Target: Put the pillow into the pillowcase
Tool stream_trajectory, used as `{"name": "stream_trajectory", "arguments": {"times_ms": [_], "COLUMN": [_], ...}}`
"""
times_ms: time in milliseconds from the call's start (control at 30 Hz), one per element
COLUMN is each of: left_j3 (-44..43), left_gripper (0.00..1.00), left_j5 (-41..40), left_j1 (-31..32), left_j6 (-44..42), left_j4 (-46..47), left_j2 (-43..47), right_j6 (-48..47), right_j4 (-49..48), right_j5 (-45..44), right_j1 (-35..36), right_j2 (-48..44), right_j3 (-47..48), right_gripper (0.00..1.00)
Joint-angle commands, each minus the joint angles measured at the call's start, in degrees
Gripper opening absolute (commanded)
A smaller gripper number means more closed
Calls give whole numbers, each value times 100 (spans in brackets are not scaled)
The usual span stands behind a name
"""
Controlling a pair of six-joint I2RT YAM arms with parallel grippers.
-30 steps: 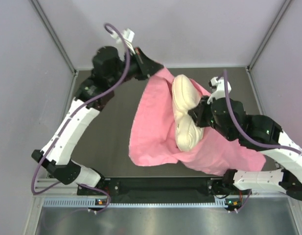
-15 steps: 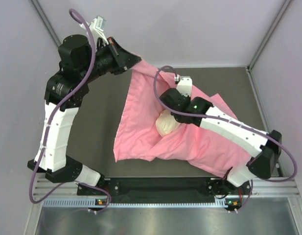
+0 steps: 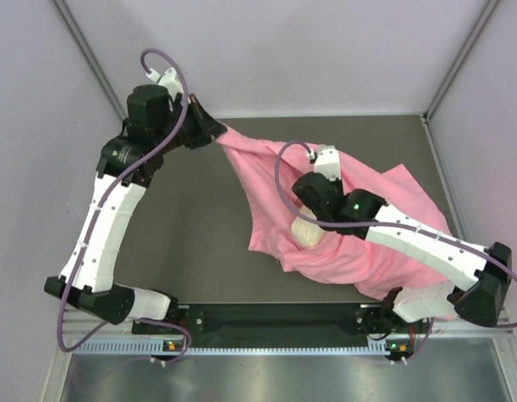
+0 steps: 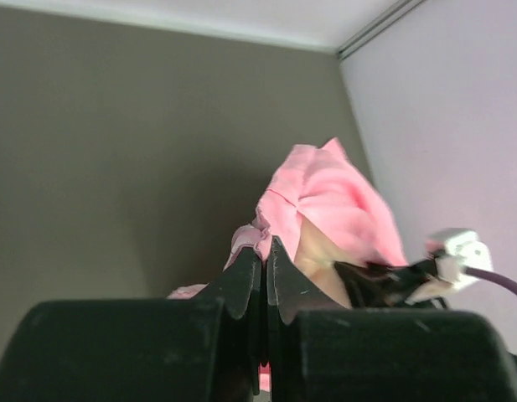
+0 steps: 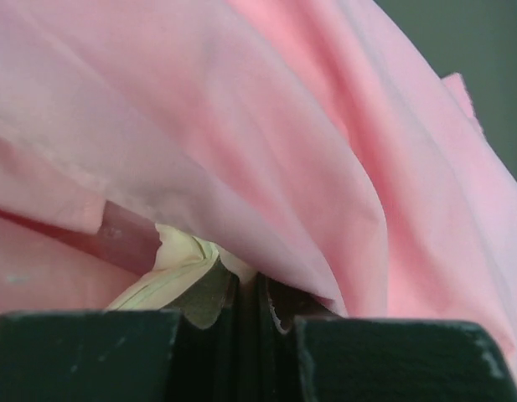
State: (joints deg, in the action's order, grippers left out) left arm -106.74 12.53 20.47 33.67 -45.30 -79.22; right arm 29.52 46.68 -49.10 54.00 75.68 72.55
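The pink pillowcase (image 3: 384, 243) lies rumpled across the right half of the table, one corner lifted up to the back left. My left gripper (image 3: 216, 134) is shut on that raised corner; in the left wrist view its jaws (image 4: 265, 249) pinch the pink pillowcase (image 4: 333, 197) edge. Only a small cream patch of the pillow (image 3: 307, 233) shows at the case's opening; the rest is covered by fabric. My right gripper (image 3: 315, 219) reaches into the opening. In the right wrist view it (image 5: 251, 283) is shut on the cream pillow (image 5: 170, 272) edge, with the pillowcase (image 5: 283, 126) draped over it.
The dark table (image 3: 183, 226) is bare on its left half. Pale walls and metal corner posts (image 3: 90, 63) close the workspace at the back and sides. The right arm (image 3: 426, 243) lies across the pillowcase toward the near right.
The pillow, mostly exposed a second ago, is now nearly covered by the pillowcase. The right gripper has gone into the opening with it. The left gripper still holds the raised corner at the back left.
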Motion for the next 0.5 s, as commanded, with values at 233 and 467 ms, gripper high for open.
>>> {"name": "stream_trajectory", "arguments": {"times_ms": [233,467], "left_j3": [2980,3871], "left_gripper": [0,0], "left_j5": [-348,-366], "left_j1": [-78,-78], "left_j6": [-291,-238], "left_j4": [1541,2016], "left_j2": [407,197], "right_j6": [-1010,-913], "right_j4": [-1011,-1213], "right_j5": [1253,2843], "right_j1": [76,198], "right_j2": [-758,-721], "right_j3": [-1349,-1288], "right_gripper": [32,83]}}
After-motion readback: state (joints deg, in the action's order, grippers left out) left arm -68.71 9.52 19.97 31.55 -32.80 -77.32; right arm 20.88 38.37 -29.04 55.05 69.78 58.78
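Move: The left gripper holds a pillowcase edge high up; the pillow in the pillowcase mouth lies roughly 20 cm to its right, 10 cm back and 28 cm below. From the right gripper, which grips a fold of the pillow, the pillow's middle is about 4 cm back, straight in line sideways and 8 cm below. The pillowcase's near-left corner hangs some 11 cm left and 11 cm back of the right gripper, 14 cm lower. Lower the left gripper about 23 cm nearly straight down towards the table, tipping its fingers some 20 degrees farther down and keeping the pillowcase edge pinched. Meanwhile sink the right gripper about 6 cm, easing back and then a little left, turn it counter-clockwise, and spread its fingers wide to let go of the pillow. ##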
